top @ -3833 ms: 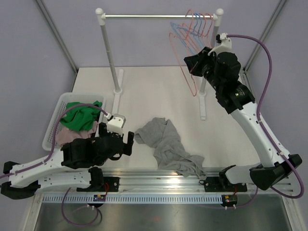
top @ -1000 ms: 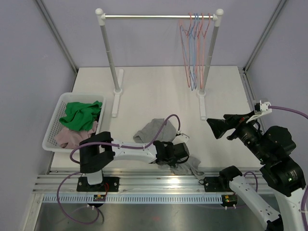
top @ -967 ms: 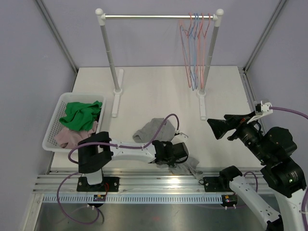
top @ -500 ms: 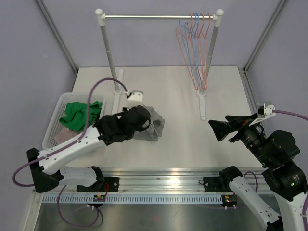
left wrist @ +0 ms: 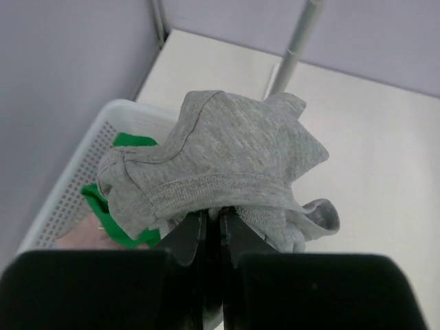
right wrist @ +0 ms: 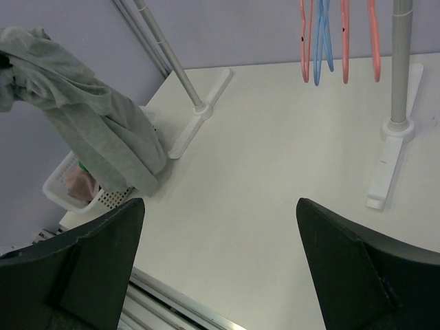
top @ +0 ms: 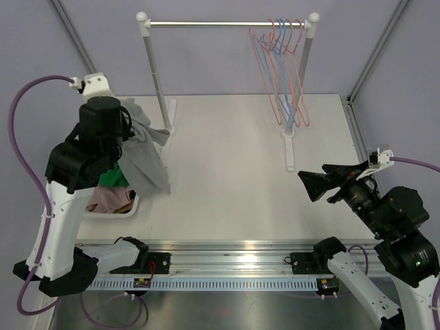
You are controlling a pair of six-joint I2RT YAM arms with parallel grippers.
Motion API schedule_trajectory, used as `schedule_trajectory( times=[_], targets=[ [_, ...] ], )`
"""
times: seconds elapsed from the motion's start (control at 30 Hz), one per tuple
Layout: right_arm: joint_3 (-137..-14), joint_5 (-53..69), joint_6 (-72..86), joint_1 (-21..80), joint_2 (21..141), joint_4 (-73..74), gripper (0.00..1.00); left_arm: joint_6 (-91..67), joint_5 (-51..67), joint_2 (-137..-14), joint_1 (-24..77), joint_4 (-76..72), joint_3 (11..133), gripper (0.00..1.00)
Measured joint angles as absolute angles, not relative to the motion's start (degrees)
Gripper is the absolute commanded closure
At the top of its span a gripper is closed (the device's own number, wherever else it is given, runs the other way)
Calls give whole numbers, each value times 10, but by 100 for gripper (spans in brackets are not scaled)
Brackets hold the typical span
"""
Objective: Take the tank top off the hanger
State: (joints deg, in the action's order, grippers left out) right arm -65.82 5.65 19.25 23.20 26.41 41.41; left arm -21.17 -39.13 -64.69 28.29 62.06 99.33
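The grey tank top (top: 148, 155) hangs free of any hanger, bunched in my left gripper (left wrist: 213, 214), which is shut on its upper edge. In the top view the left arm is raised at the far left and the cloth drapes down beside the white basket (top: 132, 203). The left wrist view shows the tank top (left wrist: 227, 158) above the basket rim (left wrist: 69, 179). Several bare red and blue hangers (top: 282, 48) hang at the right end of the rail. My right gripper (right wrist: 220, 203) is open and empty, low at the right, far from the cloth.
The clothes rack has a rail (top: 206, 24), a left post (top: 157, 75) and a right post (top: 299, 89) with white feet on the table. Green cloth (top: 110, 179) and pink cloth (top: 110, 199) lie in the basket. Purple walls close in the sides.
My left arm has lifted the tank top off the table and swung it left and up, over the basket. The hangers sway a little. The right arm has moved right and down, and its gripper has opened.
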Motion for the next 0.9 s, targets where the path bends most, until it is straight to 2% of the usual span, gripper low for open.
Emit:
schedule_trajectory(
  times=[0.23, 0.37, 0.6, 0.9],
  targets=[
    [-648, 58, 192, 232, 266, 402, 0, -154, -382, -711, 187, 648, 1186, 100],
    [-645, 70, 193, 232, 269, 401, 1, -143, -383, -734, 135, 646, 1214, 100],
    [-642, 83, 193, 232, 271, 392, 0, -143, -381, -794, 41, 651, 1198, 100],
    [-606, 107, 202, 232, 270, 377, 1, -196, -345, -823, -115, 639, 1018, 100]
  ],
)
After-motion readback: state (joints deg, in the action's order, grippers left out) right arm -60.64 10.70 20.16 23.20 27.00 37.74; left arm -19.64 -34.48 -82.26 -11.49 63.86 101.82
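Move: The white basket I am bringing the grey tank top to sits about 16 cm to the left of my left hand, 3 cm farther out and some 36 cm below. In it, the green top lies roughly 13 cm left and 6 cm ahead of that hand, the pink top about 16 cm left and 5 cm back; the rack's left foot stands some 20 cm ahead and 4 cm to the right. From my right hand the basket is about 61 cm left, 15 cm ahead and 34 cm down. Still pinching the grey tank top in shut fingers, my left hand swings some 18 cm left to the basket, first lifting about 8 cm, then sinking about 16 cm with a slight reach forward. It turns roughly 35 degrees counter-clockwise, and the fingers, after tipping up a little, tip down. My open, empty right hand drifts a few centimetres left and down. ##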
